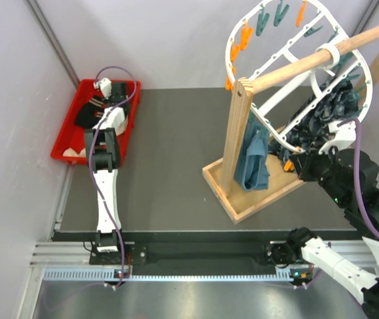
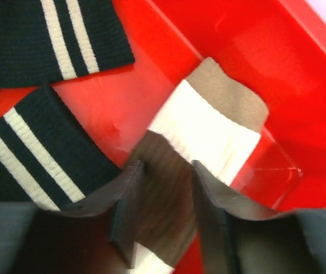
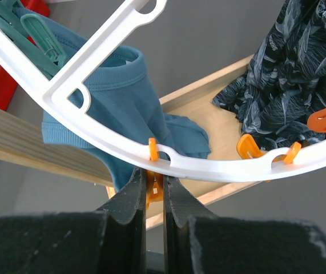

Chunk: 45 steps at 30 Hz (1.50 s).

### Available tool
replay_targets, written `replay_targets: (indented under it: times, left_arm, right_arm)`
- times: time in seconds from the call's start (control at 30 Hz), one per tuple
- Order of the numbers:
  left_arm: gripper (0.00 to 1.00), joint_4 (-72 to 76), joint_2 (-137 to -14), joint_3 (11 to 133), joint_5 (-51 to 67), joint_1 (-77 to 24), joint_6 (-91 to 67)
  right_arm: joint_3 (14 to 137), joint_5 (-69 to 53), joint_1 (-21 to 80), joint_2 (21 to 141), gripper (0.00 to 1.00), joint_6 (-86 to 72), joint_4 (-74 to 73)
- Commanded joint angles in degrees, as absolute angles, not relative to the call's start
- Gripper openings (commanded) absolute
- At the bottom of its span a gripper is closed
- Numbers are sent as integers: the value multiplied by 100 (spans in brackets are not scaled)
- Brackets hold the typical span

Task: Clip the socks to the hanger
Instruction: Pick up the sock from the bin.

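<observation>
In the left wrist view my left gripper (image 2: pixel 164 188) reaches down into a red bin (image 2: pixel 300 74). Its open jaws straddle the brown band of a brown, cream and white sock (image 2: pixel 208 123). Two black socks with white stripes (image 2: pixel 31 154) lie to its left. From above, the left gripper (image 1: pixel 103 109) is over the bin (image 1: pixel 66 143). The white oval hanger (image 1: pixel 232 50) hangs tilted from a wooden pole. My right gripper (image 3: pixel 154 182) is shut on an orange peg (image 3: pixel 154 193) just under the hanger's rim (image 3: pixel 220 168); from above, the right gripper (image 1: pixel 294 163) is at the rim's low edge.
A wooden rack (image 1: pixel 242 133) with a tray base stands at the right of the dark mat. A blue garment (image 3: pixel 123 103) and a dark patterned garment (image 3: pixel 300 80) hang from the hanger. Teal pegs (image 3: pixel 31 34) and more orange pegs (image 3: pixel 248 147) dangle along the rim.
</observation>
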<state>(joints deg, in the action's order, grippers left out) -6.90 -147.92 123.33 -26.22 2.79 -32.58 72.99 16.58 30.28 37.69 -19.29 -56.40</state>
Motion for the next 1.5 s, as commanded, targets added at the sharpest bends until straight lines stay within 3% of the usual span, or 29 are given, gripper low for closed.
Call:
replay_targets:
  times: [0.0,0.23,0.67,1.07,1.2,1.47]
  left_arm:
    - [38,-1186,-15038,12595,-2558,395,-3401]
    - [0,-1459,-14995,12612,-2057,606,-3569]
    - [0,-563,-12623,10654,-1583,615,-2971]
    - [0,-191,-9977,8465,-80,598,-2786]
    - [0,-342,-9257,7876,-420,606,-2603]
    - [0,-607,-9325,7866,-1107,720,-1934]
  right_arm:
    - [7207,1503,3094,3911,0,-1925,-6073]
    - [7312,1441,3094,3894,0,-1942,-6100]
    - [7207,1231,3094,3858,0,-1749,-5924]
    - [7251,1108,3094,3762,0,-1555,-5898]
    - [7172,985,3102,3674,0,-1582,-5880]
    - [7189,941,3094,3639,0,-1582,-5862]
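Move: The left hand's half-open fingers straddle the brown band of the striped sock in the bin; the sock's middle lies about 3 cm back and 2 cm below, centred under the hand. The black sock is roughly 10 cm to the left and 3 cm back, a second striped sock some 10 cm left and 14 cm back. From the right hand, the sock aimed at lies about 46 cm ahead, 62 cm left and 30 cm below. The left fingers close on the striped sock's brown band and pinch it, the hand edging a centimetre or so left as they shut. Keeping that grip, the hand draws back, then rises steeply as it keeps coming back, about 20 cm up and 17 cm back in all, turning some 20 degrees clockwise and tipping its fingertips up a little. ##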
